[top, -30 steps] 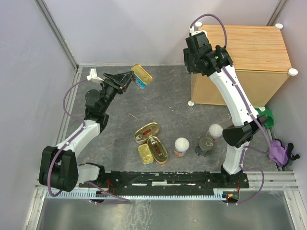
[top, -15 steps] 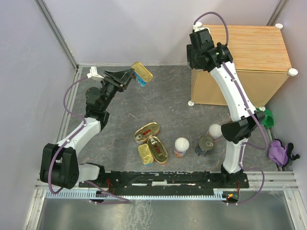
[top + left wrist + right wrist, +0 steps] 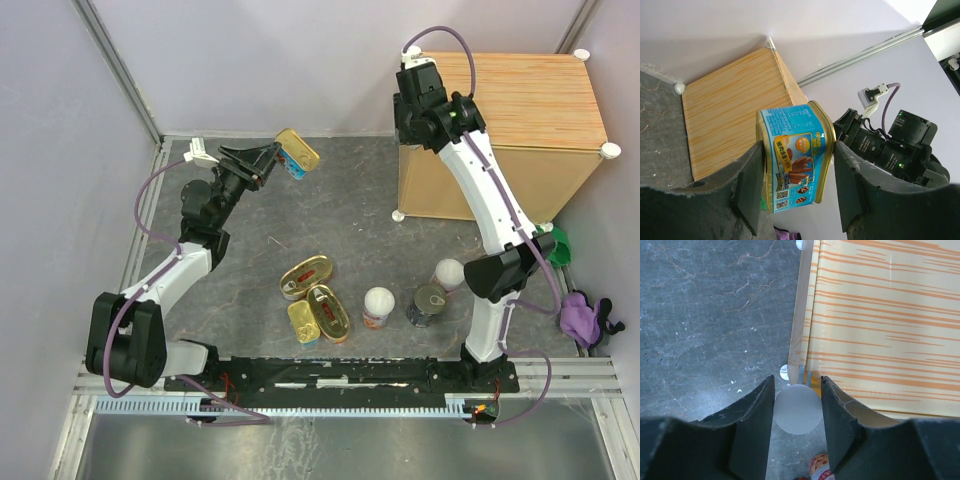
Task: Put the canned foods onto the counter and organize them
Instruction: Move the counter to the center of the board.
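Observation:
My left gripper [image 3: 283, 158] hangs high over the back of the floor, shut on a rectangular gold-lidded tin [image 3: 296, 154]. The left wrist view shows this tin's [image 3: 795, 155] blue label squeezed between both pads, with the wooden counter [image 3: 735, 135] behind it. My right gripper [image 3: 418, 100] hovers at the counter's [image 3: 530, 95] left edge, closing on the white knob at its corner. In its gap [image 3: 797, 390] I look down on this round knob. Several canned foods stay on the floor: two oval gold tins [image 3: 306, 276] [image 3: 328, 312], a rectangular tin [image 3: 303, 322], two white-lidded cans [image 3: 379, 305] [image 3: 449, 272] and a dark cylinder [image 3: 428, 304].
A green cloth [image 3: 555, 245] and a purple item [image 3: 578, 318] lie to the right of the counter. White knobs [image 3: 398, 215] mark the counter's corners. Grey walls enclose the dark stone floor [image 3: 340, 200], and a black rail [image 3: 340, 375] runs along the near edge.
The right gripper shifted slightly right toward the counter's edge and its jaws narrowed. The left gripper and its tin barely moved.

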You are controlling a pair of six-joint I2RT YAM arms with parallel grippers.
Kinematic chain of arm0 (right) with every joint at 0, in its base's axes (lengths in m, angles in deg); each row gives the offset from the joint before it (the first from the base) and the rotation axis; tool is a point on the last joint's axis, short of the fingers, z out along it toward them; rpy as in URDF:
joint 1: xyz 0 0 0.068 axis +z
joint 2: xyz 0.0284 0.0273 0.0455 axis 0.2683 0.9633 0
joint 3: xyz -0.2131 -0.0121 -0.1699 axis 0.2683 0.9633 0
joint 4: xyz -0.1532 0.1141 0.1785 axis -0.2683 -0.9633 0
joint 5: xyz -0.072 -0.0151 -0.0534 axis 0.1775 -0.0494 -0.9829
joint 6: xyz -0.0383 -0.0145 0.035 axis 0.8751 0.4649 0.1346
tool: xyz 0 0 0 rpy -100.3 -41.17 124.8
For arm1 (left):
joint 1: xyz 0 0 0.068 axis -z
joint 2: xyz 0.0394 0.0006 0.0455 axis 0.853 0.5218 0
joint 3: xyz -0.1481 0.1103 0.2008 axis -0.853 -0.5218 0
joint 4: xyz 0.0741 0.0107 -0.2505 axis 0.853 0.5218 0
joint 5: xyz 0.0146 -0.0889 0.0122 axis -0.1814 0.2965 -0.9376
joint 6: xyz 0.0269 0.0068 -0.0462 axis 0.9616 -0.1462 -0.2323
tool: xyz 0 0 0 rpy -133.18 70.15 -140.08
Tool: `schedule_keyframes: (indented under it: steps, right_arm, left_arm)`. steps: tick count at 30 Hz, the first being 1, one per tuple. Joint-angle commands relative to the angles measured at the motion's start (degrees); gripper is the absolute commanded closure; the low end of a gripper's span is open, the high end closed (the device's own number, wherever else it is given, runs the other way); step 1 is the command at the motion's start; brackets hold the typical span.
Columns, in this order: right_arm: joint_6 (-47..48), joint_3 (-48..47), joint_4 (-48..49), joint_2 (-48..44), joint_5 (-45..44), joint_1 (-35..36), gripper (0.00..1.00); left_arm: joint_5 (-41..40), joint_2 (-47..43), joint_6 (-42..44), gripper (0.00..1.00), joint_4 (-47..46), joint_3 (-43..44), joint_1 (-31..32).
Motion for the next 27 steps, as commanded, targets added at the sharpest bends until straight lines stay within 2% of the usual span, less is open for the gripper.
schedule_keyframes:
  steps: [1,15,27]
  right_arm:
    - [-0.77,2.72,-2.12,-1.82,2.84,0.80,0.54]
    - [0.29,-2.82,-3.85,-0.17,3.24,7.92,0.67]
    - [-2.29,-5.50,-4.11,1.19,3.17,14.83,0.69]
  left_arm:
    - [-0.18,-0.56,0.00,0.97,-7.85,3.10,0.08]
    - [-1.05,-0.99,-0.23,0.97,-8.37,3.63,0.13]
    - [-2.02,-2.76,-0.38,0.97,-8.49,2.99,0.09]
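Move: The right hand already has the white knob on the counter's near-left top corner between its fingers. The counter's middle lies about 12 cm ahead, 18 cm to the right and 13 cm below it. A white-lidded can stands some 14 cm back and 11 cm to the right, low on the board; the upper oval tin is about 15 cm back and 22 cm to the left. From the left hand, the counter's middle is roughly 15 cm ahead and 43 cm to the right. Leftward and somewhat back at a level height, after barely moving at first, the right hand drags the counter by its corner knob for about 8 cm towards the middle of the board. The wrist swings some 10 degrees counter-clockwise on the way, while the fingers keep the knob pinched. ##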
